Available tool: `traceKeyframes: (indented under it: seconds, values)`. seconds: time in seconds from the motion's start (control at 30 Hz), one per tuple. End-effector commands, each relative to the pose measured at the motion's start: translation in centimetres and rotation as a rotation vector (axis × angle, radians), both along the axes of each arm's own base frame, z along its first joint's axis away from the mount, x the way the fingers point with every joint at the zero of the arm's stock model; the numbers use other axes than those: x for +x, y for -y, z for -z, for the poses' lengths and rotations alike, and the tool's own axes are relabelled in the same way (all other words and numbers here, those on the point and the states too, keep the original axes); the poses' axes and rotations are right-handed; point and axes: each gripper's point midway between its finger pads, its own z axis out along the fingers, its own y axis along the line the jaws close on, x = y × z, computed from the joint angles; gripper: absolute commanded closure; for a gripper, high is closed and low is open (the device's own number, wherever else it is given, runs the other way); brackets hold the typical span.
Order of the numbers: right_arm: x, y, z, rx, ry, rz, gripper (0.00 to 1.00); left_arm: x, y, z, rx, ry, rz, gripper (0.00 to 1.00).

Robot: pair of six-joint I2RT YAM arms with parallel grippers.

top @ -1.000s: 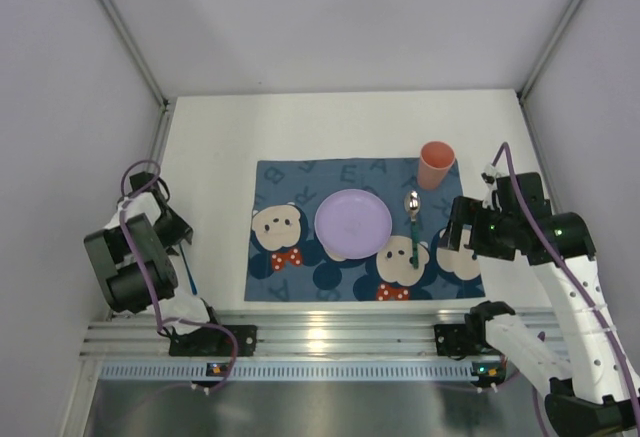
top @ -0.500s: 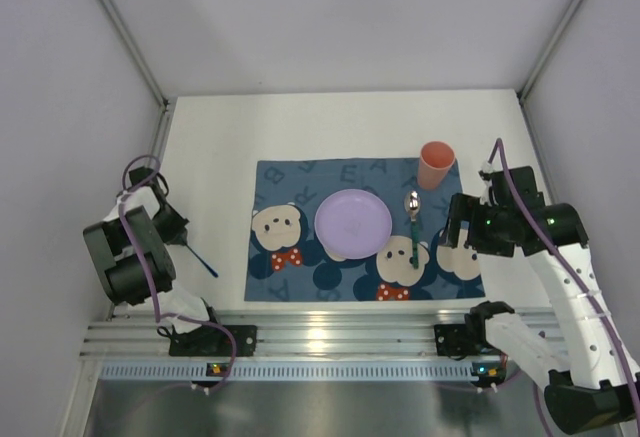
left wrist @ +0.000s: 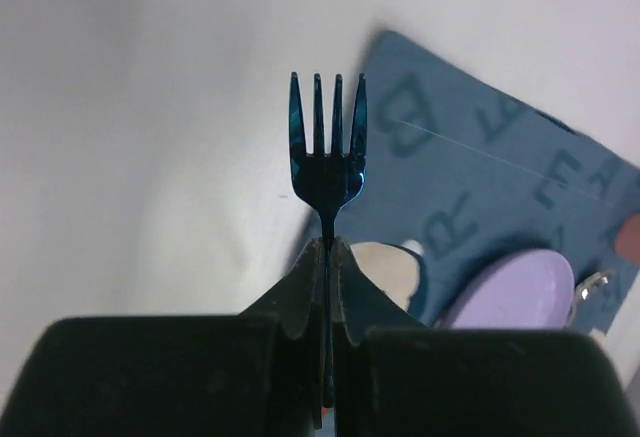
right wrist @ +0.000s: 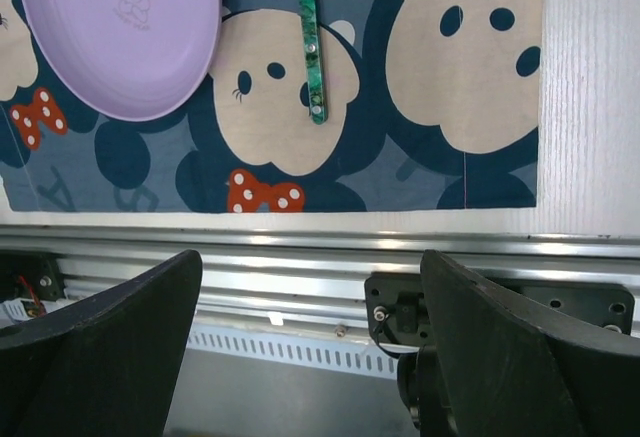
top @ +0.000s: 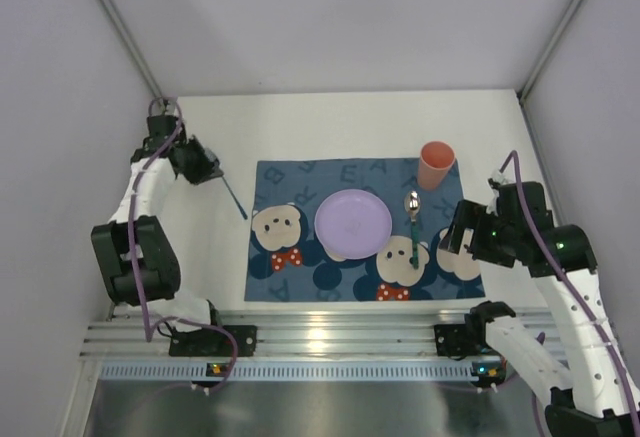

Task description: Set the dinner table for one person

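My left gripper (top: 212, 171) is shut on the handle of a dark blue fork (top: 236, 200), held above the white dinner table (top: 330, 122) just off the blue placemat's (top: 300, 182) far left corner. In the left wrist view the fork (left wrist: 327, 147) sticks straight out of the left gripper (left wrist: 328, 247), tines forward. A purple plate (top: 352, 223) sits mid-mat, with a green-handled spoon (top: 412, 229) to its right and an orange cup (top: 436, 164) at the far right corner. My right gripper (top: 458, 235) hovers open and empty over the mat's near right part.
An aluminium rail (top: 320, 337) runs along the table's near edge, with both arm bases bolted to it. In the right wrist view the rail (right wrist: 300, 257) lies below the plate (right wrist: 120, 27) and spoon handle (right wrist: 310, 37). Grey walls enclose the table on three sides.
My left gripper shut on the fork at the near left of the table, lifted it and swung it to the far left by the placemat corner. The right arm shifted only slightly.
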Motion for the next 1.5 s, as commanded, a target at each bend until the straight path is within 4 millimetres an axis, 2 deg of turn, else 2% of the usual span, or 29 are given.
traceKeyframes:
  seconds: [0.0,0.03,0.07,0.13,0.17,0.27,0.57,0.87,1.13,1.27,1.3,1.37,1.47]
  values:
    - [0.2,-0.5,-0.5,0.047,0.048,0.026,0.09,1.6,7.8,-3.9,-0.047,0.102,0.214,1.0]
    - [0.1,-0.6,-0.5,0.05,0.048,0.026,0.09,1.6,8.8,-3.2,-0.035,0.079,0.244,1.0]
    - [-0.1,-0.5,-0.4,0.053,0.047,0.032,0.09,1.3,11.6,-3.0,-0.033,0.069,0.313,1.0]
    - [-0.3,-0.5,-0.6,0.055,0.056,0.035,0.09,0.8,14.1,-1.7,-0.055,0.032,0.377,1.0]
    - [-0.4,-0.4,-0.5,0.055,0.056,0.035,0.09,0.2,16.2,-1.2,-0.053,0.021,0.436,1.0]
    - [-0.7,-0.2,-0.7,0.049,0.061,0.046,0.09,-1.1,18.9,0.6,0.014,-0.037,0.519,1.0]
    - [-1.9,0.4,-0.4,0.04,0.063,0.064,0.09,-3.0,18.7,5.0,0.207,-0.141,0.554,1.0]
    - [-2.6,0.7,0.8,0.026,0.035,0.069,0.09,-4.3,18.3,8.5,0.261,-0.2,0.541,1.0]
    - [-2.1,0.6,0.7,0.023,0.033,0.068,0.09,-3.9,18.3,9.2,0.284,-0.197,0.522,0.99]
    - [-2.1,0.7,0.9,0.017,0.031,0.065,0.09,-3.7,17.9,8.6,0.315,-0.175,0.512,0.78]
    - [-2.2,0.7,1.0,0.015,0.027,0.064,0.09,-3.7,18.0,8.2,0.314,-0.163,0.514,0.7]
    - [-2.2,0.7,1.2,0.013,0.023,0.061,0.09,-3.5,17.9,7.3,0.321,-0.142,0.509,0.65]
    - [-2.2,0.7,1.2,0.01,0.023,0.058,0.09,-3.1,17.3,4.9,0.349,-0.088,0.485,0.56]
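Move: The fork is already held in the left hand. The spot it is bound for, on the face at the placemat's left end, lies about 18 cm to the hand's right, 6 cm back and some 11 cm below. Down at that level, the plate's middle is roughly 35 cm right and 7 cm back, and the spoon 48 cm right and 7 cm back. That same spot lies about 37 cm left, 17 cm ahead and 18 cm below the right hand. The fork, gripped by its handle, is swept by the left hand some 20 cm right over the placemat, rising a little at first, then lowered about 12 cm while drawing back onto the mat left of the plate. The wrist turns clockwise about 30 degrees, lining the fork up fore-and-aft; then the fingers open and let go of it. The empty right hand eases back about 2 cm. ##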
